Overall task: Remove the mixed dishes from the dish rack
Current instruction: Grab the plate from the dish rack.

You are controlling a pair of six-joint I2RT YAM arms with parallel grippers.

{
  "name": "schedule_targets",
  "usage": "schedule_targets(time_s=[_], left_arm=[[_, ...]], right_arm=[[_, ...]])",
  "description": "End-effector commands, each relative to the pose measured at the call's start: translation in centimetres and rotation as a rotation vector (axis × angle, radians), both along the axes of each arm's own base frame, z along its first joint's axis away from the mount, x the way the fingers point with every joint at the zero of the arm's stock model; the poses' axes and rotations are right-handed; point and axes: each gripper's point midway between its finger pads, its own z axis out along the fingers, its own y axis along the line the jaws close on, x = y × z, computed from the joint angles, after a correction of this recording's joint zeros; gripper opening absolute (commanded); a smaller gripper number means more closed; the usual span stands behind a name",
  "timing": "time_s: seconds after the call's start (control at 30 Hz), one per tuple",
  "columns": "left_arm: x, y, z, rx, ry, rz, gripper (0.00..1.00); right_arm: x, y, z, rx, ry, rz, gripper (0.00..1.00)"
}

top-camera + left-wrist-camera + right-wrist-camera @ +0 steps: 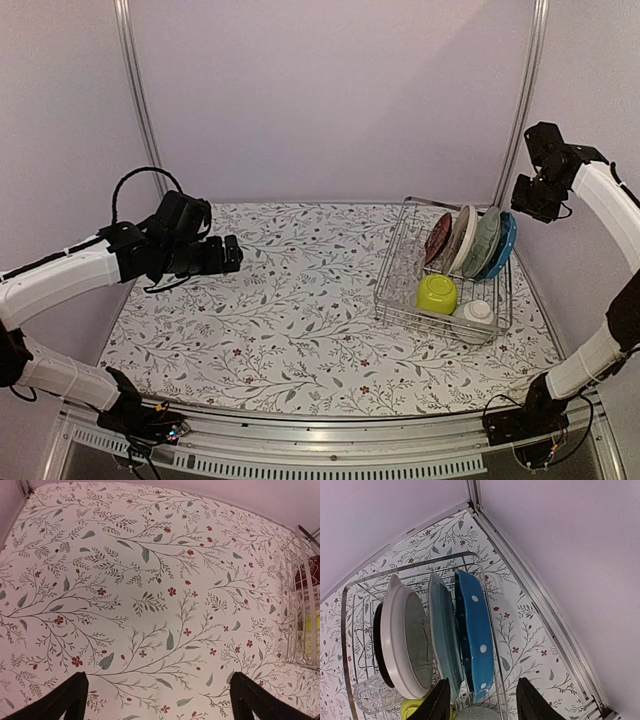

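The dish rack [389,291] stands at the table's right. Upright in it are a red floral plate [437,238], a grey ringed plate [461,238], a pale blue-green plate [484,242] and a blue dotted plate [504,246]. A lime-green bowl [437,293] and a small whitish bowl [478,312] sit at its front. My right gripper [540,203] hangs open high above the rack's right end. In the right wrist view its fingers [440,701] frame the blue dotted plate [475,630] far below, beside the blue-green plate [442,630]. My left gripper [232,254] is open over the table's left.
The left wrist view shows floral tablecloth [150,595] under my left gripper [160,711], with the rack's edge [300,605] at far right. A clear glass [367,695] lies in the rack. The back wall and a metal corner post [520,110] stand close behind my right arm.
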Motion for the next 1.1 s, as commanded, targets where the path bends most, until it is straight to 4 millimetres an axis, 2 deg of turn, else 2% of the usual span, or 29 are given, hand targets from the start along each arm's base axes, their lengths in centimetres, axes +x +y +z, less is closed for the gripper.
schedule_targets(time_s=[0.0, 0.37, 0.67, 0.77, 1.07], left_arm=[[0.5, 0.0, 0.7, -0.006, -0.018, 0.003, 1.00], [0.5, 0.4, 0.9, -0.018, -0.016, 0.005, 1.00], [0.4, 0.6, 1.1, -0.041, -0.014, 0.000, 1.00], [0.4, 0.7, 1.1, -0.042, -0.015, 0.001, 1.00], [0.4, 0.7, 1.3, -0.054, -0.017, -0.002, 1.00]], right_arm=[[-0.9, -1.0, -2.3, -0.008, 0.071, -0.003, 0.45], [1.0, -0.3, -5.5, 0.090, 0.130, 0.042, 0.44], [1.7, -0.2, -6.9, 0.124, 0.149, 0.052, 0.43], [1.7, -1.4, -7.7, 0.161, 0.155, 0.027, 0.43], [1.9, -2.0, -8.7, 0.173, 0.163, 0.038, 0.42]])
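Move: The blue plate stands upright at the rack's right side, its middle some 5 cm ahead of the right hand, 3 cm to its left and about 13 cm below. The grey-green plate is about 4 cm left of the blue plate, level with it; the white bowl lies roughly 12 cm nearer the base and 5 cm left of the blue plate, some 22 cm below the hand. From the left hand, the blue plate is about 54 cm right, 9 cm ahead and 5 cm lower. Downward by about 7 cm, the right hand sinks towards the upper rim of the blue plate, easing slightly back at first and then a little forward, and drifting right late on. The wrist tips the fingers further down and rolls its left side up, some 10 degrees, with the fingers staying about half open; the left finger comes close beside the rim, though contact can't be made out. ##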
